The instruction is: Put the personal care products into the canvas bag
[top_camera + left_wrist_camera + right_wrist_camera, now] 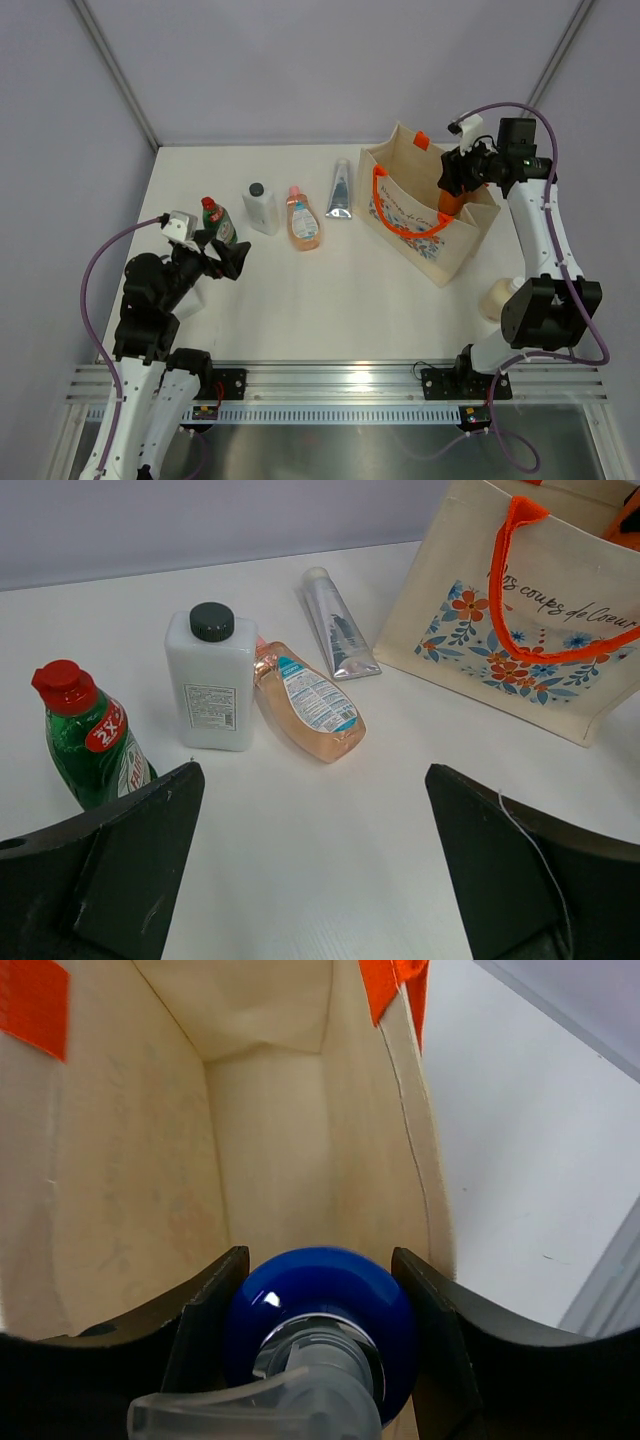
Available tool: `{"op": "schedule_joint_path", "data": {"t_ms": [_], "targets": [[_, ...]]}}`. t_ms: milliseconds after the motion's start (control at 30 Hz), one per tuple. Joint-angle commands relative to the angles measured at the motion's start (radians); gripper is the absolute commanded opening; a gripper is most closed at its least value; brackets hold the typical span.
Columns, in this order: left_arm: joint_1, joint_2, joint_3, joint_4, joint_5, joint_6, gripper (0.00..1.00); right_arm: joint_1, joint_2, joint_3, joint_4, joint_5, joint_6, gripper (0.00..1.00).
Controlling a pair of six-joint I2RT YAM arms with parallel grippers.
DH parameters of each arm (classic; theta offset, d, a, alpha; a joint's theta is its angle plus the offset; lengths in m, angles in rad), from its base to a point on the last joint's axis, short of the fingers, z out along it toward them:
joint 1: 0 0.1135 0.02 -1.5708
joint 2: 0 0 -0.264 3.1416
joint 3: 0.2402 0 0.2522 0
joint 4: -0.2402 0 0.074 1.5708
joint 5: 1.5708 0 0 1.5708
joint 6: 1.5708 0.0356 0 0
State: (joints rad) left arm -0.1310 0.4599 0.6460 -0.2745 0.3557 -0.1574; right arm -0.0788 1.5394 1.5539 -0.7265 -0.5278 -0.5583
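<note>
My right gripper point(455, 178) is shut on the orange-blue bottle point(450, 200) and holds it inside the mouth of the canvas bag point(410, 222). In the right wrist view its jaws point(320, 1260) clamp the bottle's blue part point(320, 1310) between the bag's inner walls point(270, 1110). My left gripper point(225, 258) is open and empty, near the green bottle point(217, 220). In the left wrist view point(312, 780) I see the green bottle point(88, 735), white bottle point(210, 680), peach-pink bottle point(310, 702), silver tube point(338, 625) and bag point(540, 620).
The white bottle point(262, 208), peach-pink bottle point(302, 222) and silver tube point(340, 190) lie in a row at the middle back. A cream pump bottle point(497, 298) stands beside the right arm's base. A metal rail point(340, 385) runs along the near edge.
</note>
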Motion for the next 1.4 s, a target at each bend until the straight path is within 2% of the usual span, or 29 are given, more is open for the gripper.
{"op": "schedule_joint_path", "data": {"t_ms": [0,167,267,400,533,633,767,867,900,1133,1200,1233,1267,1300,1333,1367], "targets": [[-0.004,-0.007,0.003,0.05,0.028,0.01,0.99,0.005,0.022,0.035,0.012,0.093,-0.169,0.0],[-0.004,-0.006,0.003,0.051,0.032,0.01,0.99,0.005,0.073,0.031,-0.066,0.126,-0.276,0.04],[-0.004,-0.006,0.004,0.051,0.034,0.009,0.99,0.005,0.12,0.029,-0.07,0.14,-0.256,0.12],[-0.004,-0.007,0.003,0.049,0.032,0.009,0.99,0.005,0.175,0.026,-0.076,0.143,-0.229,0.17],[-0.004,-0.009,0.003,0.054,0.034,0.009,0.99,0.005,0.189,-0.02,-0.038,0.167,-0.212,0.28],[-0.004,-0.003,0.001,0.057,0.035,0.004,0.99,0.005,0.18,-0.066,-0.008,0.175,-0.207,0.44],[-0.004,0.025,-0.002,0.092,0.055,-0.057,0.99,0.005,0.163,-0.094,-0.004,0.138,-0.184,0.74],[-0.004,0.065,0.014,0.089,0.016,-0.155,0.99,0.005,0.134,-0.077,-0.027,0.091,-0.152,0.86],[-0.004,0.098,0.023,0.058,0.008,-0.189,0.99,0.005,0.123,-0.072,-0.03,0.078,-0.143,0.99],[-0.015,0.224,0.113,-0.038,-0.067,-0.272,0.99,0.004,0.008,0.05,-0.068,0.014,-0.049,0.99],[-0.044,0.258,0.144,-0.099,-0.191,-0.292,0.99,0.005,-0.05,0.122,-0.065,0.008,-0.002,0.99],[-0.095,0.296,0.155,-0.112,-0.23,-0.294,0.99,0.005,-0.067,0.153,-0.067,0.003,0.02,1.0],[-0.137,0.318,0.184,-0.124,-0.35,-0.31,0.99,0.005,-0.094,0.214,-0.076,-0.018,0.055,0.99],[-0.23,0.342,0.199,-0.141,-0.426,-0.312,0.99,0.005,-0.108,0.242,-0.085,-0.038,0.072,1.0],[-0.278,0.37,0.214,-0.147,-0.482,-0.315,0.99,0.005,-0.117,0.265,-0.094,-0.06,0.089,1.0],[-0.329,0.428,0.251,-0.15,-0.612,-0.324,0.99,0.005,-0.143,0.287,-0.105,-0.128,0.118,1.0]]}}
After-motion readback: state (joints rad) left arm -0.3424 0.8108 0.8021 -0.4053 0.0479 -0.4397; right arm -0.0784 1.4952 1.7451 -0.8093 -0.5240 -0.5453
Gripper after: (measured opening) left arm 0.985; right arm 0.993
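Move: The right hand, still holding the blue-capped pump bottle, is over the canvas bag, whose middle lies about 2 cm ahead, 5 left and 14 below; the silver tube lies 13 ahead and 24 left, the cream bottle 14 back and 14 right. From the empty left hand, the amber bottle is some 24 ahead, 14 right and 25 down, the white bottle 22 ahead and 6 right, the green bottle 18 ahead and 2 left. Right hand lowers the pump bottle 13 cm into the bag, releases, rises some 20; left dips forward. ##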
